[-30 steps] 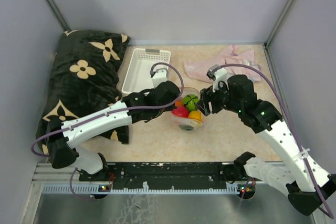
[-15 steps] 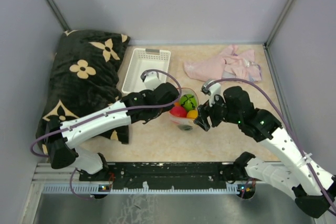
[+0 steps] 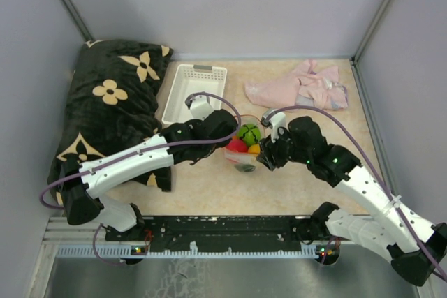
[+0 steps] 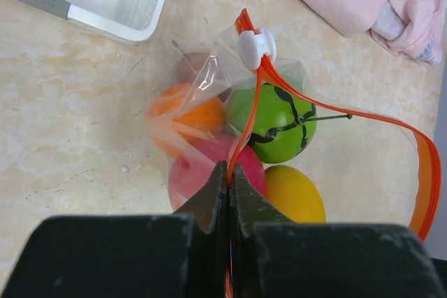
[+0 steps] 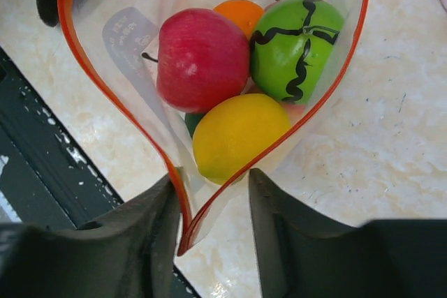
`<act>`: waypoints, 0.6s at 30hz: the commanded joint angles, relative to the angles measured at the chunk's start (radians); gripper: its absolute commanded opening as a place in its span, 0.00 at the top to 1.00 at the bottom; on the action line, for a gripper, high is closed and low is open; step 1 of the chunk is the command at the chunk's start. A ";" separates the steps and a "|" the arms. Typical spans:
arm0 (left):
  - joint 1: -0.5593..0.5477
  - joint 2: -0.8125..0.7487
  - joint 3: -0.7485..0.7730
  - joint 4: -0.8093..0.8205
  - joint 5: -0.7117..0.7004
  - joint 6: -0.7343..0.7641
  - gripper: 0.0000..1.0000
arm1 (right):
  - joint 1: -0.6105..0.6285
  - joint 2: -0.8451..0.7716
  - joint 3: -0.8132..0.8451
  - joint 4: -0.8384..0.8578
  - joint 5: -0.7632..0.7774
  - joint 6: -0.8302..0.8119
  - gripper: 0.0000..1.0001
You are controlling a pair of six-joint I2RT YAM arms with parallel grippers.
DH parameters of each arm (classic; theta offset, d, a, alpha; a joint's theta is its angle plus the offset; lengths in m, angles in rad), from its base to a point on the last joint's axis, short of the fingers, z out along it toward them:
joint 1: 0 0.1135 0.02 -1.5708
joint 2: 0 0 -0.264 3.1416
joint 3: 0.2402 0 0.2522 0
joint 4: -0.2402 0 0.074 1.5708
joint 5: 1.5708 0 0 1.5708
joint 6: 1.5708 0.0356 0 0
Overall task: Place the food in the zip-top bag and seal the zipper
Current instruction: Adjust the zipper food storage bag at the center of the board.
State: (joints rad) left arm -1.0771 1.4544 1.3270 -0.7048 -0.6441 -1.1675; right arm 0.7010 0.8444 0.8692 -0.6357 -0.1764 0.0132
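Note:
The clear zip-top bag (image 3: 245,153) lies mid-table with the food inside: a red apple (image 5: 199,57), a green fruit (image 5: 293,47), a yellow one (image 5: 237,134) and an orange one (image 5: 241,13). My left gripper (image 4: 229,169) is shut on the red-orange zipper (image 4: 255,95), a little in front of its white slider (image 4: 256,43). The bag's mouth gapes in a heart shape. My right gripper (image 5: 213,183) stands open around the pointed end where the two zipper strips (image 5: 112,95) meet. One strip touches the left finger (image 5: 150,228).
A white slotted basket (image 3: 192,92) stands behind the left arm, and a pink cloth (image 3: 297,88) lies at the back right. A black flower-print cushion (image 3: 112,102) fills the left side. The black base rail (image 3: 223,232) runs along the near edge.
My right gripper has swung forward and left to the bag's near end, and its jaws have narrowed. The left gripper keeps its hold on the zipper, shifted slightly left.

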 commanded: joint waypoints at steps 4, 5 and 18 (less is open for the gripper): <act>0.018 -0.053 -0.037 0.081 -0.046 0.030 0.98 | 0.009 0.045 0.060 0.039 0.071 -0.068 0.77; 0.026 -0.062 -0.046 0.096 -0.040 0.059 0.96 | 0.009 0.046 0.071 0.032 0.074 -0.079 0.85; 0.229 -0.408 -0.455 0.800 0.302 0.684 0.61 | 0.008 0.103 0.175 -0.094 0.105 -0.181 1.00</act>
State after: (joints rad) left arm -0.9188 1.1782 1.0153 -0.2405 -0.5278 -0.7330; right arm 0.7048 0.9463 0.9791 -0.7055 -0.0959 -0.1230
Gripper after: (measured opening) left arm 0.367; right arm 0.012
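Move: The left hand still pinches the zipper rim on the bag's left side; the white slider is about 7 cm ahead and 2 cm right of it, the red apple some 4 cm right and 7 cm below, the empty basket roughly 18 cm ahead and 12 cm left. The right hand's half-open fingers straddle the bag's near right rim corner, about 1 cm ahead. The lemon is about 5 cm ahead, 5 cm left and 6 cm below that hand. Easing forward about 2 cm, the right hand shuts its fingers on the bag's near right rim corner, pinching it from both sides. Slow at first, the left hand then opens to about a third, lets go of the left rim and speeds off left, up and forward, over 6 cm in all, its fingers tipping up nearly 20 degrees. ##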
